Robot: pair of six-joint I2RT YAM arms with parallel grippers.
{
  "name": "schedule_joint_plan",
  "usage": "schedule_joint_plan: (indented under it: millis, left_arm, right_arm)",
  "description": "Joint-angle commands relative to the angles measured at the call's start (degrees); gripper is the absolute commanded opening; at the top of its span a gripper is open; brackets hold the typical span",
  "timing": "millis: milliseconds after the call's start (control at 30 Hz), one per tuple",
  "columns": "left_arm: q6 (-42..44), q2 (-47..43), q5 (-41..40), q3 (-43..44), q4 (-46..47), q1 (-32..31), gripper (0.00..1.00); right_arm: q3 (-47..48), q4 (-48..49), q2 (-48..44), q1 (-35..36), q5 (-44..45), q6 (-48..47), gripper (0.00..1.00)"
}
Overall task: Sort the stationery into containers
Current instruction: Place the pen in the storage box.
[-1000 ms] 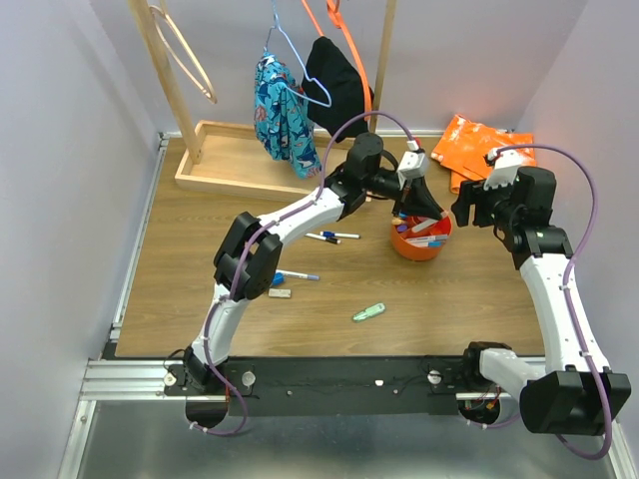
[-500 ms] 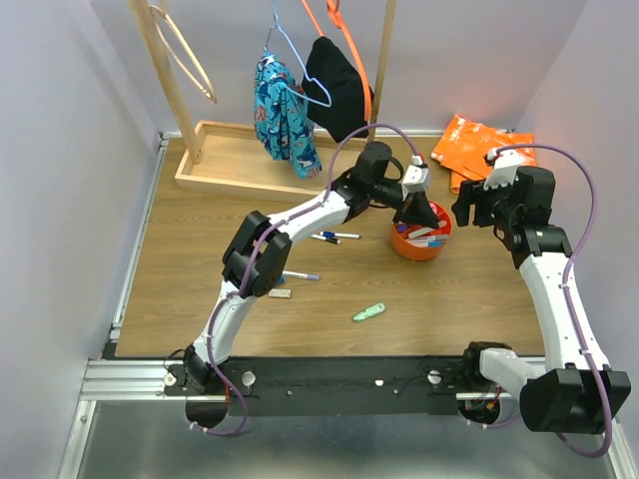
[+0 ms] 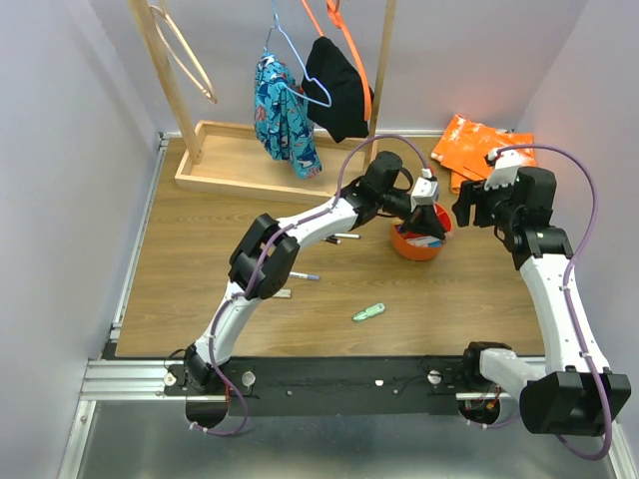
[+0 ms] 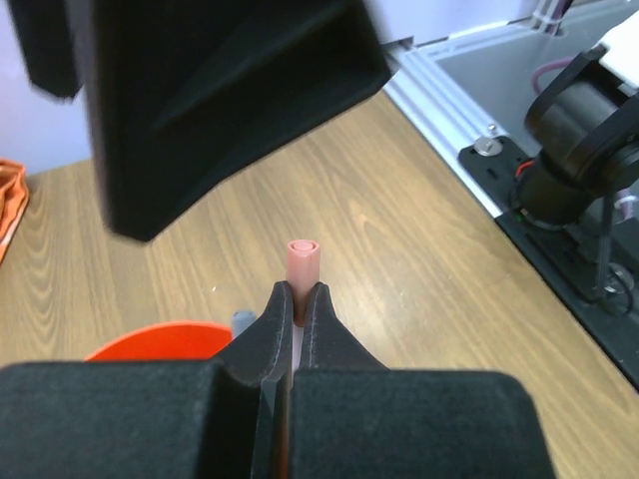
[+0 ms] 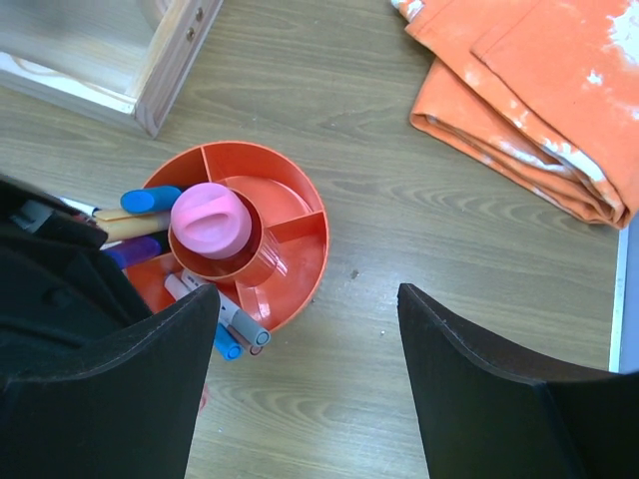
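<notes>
The round orange cup [image 3: 414, 245] stands right of centre. In the right wrist view its rim [image 5: 318, 239] encloses a pink highlighter [image 5: 208, 218] in the middle well, with blue, yellow and purple highlighters and grey- and blue-capped pens [image 5: 243, 330] in the outer sections. My left gripper [image 3: 427, 214] hangs over the cup, shut on a thin pen with a red cap [image 4: 302, 261]. My right gripper [image 5: 310, 349] is open and empty, just right of the cup. A mint-green piece [image 3: 368, 312], a blue-capped pen [image 3: 300, 275] and more pens [image 3: 345, 238] lie on the table.
An orange cloth lies at the back right, close behind my right gripper. A wooden tray base [image 3: 235, 168] with posts stands at the back. A patterned garment [image 3: 284, 115] and a black garment [image 3: 337, 80] hang above it.
My left gripper has moved down with the pen, still above the cup. The right arm has not moved.
</notes>
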Motion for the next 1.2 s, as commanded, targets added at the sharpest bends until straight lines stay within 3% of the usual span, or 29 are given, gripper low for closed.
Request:
schedule_joint_plan:
  millis: [0, 433, 700, 800, 867, 1067, 1167]
  left_arm:
    - [3.9, 2.3, -2.0, 3.2, -3.4, 0.1, 0.0]
    - [8.7, 2.6, -2.3, 1.1, -6.2, 0.3, 0.0]
    - [20.9, 1.4, -4.9, -0.9, -15.7, 0.9, 0.15]
    - [22.0, -0.1, -5.9, -2.3, -16.0, 1.1, 0.33]
    - [23.0, -2.0, -6.8, -4.0, -15.3, 1.0, 0.38]
    - [24.6, -9.2, -9.7, -4.6, -16.1, 1.0, 0.47]
    - [29.1, -14.4, -13.0, -2.8, -24.9, 0.9, 0.47]
  right_arm:
    - [-2.2, -1.2, -2.4, 0.1, 0.8, 0.0, 0.8]
    - [-2.0, -0.2, -0.6, 0.1, -0.2, 0.1, 0.8]
    - [-1.5, 0.4, 0.8, 0.1, -0.7, 0.5, 0.8]
    - [-1.0, 0.7, 1.1, 0.1, -0.8, 0.5, 0.8]
    - [-0.8, 1.0, 1.3, 0.1, -1.0, 0.8, 0.8]
    - [1.3, 0.9, 1.8, 0.1, -1.6, 0.6, 0.8]
    - [1.2, 1.2, 1.1, 0.1, -1.9, 0.3, 0.8]
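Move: The left hand holds the pen upright, pink end up, over the storage box's back section; the box's centre is about 4 cm ahead of the hand, 1 cm to its left and 14 cm below. Pens already in that section stand roughly 1 cm ahead, 1 cm right and 10 cm down, and the pink-lidded jar rises from the box's centre, its middle 9 cm below the hand. From the right hand the box is some 8 cm left, level fore and aft, 18 cm down. Downward about 6 cm and a little forward, the left hand lowers the pen it already holds into the back section of the storage box, pausing briefly after the first couple of centimetres. Its fingers open to about half during the lower part, letting go of the pen, while the wrist rolls some 10 degrees; the hand then draws left and starts back up. The open right hand sinks about 2 cm beside the box. ##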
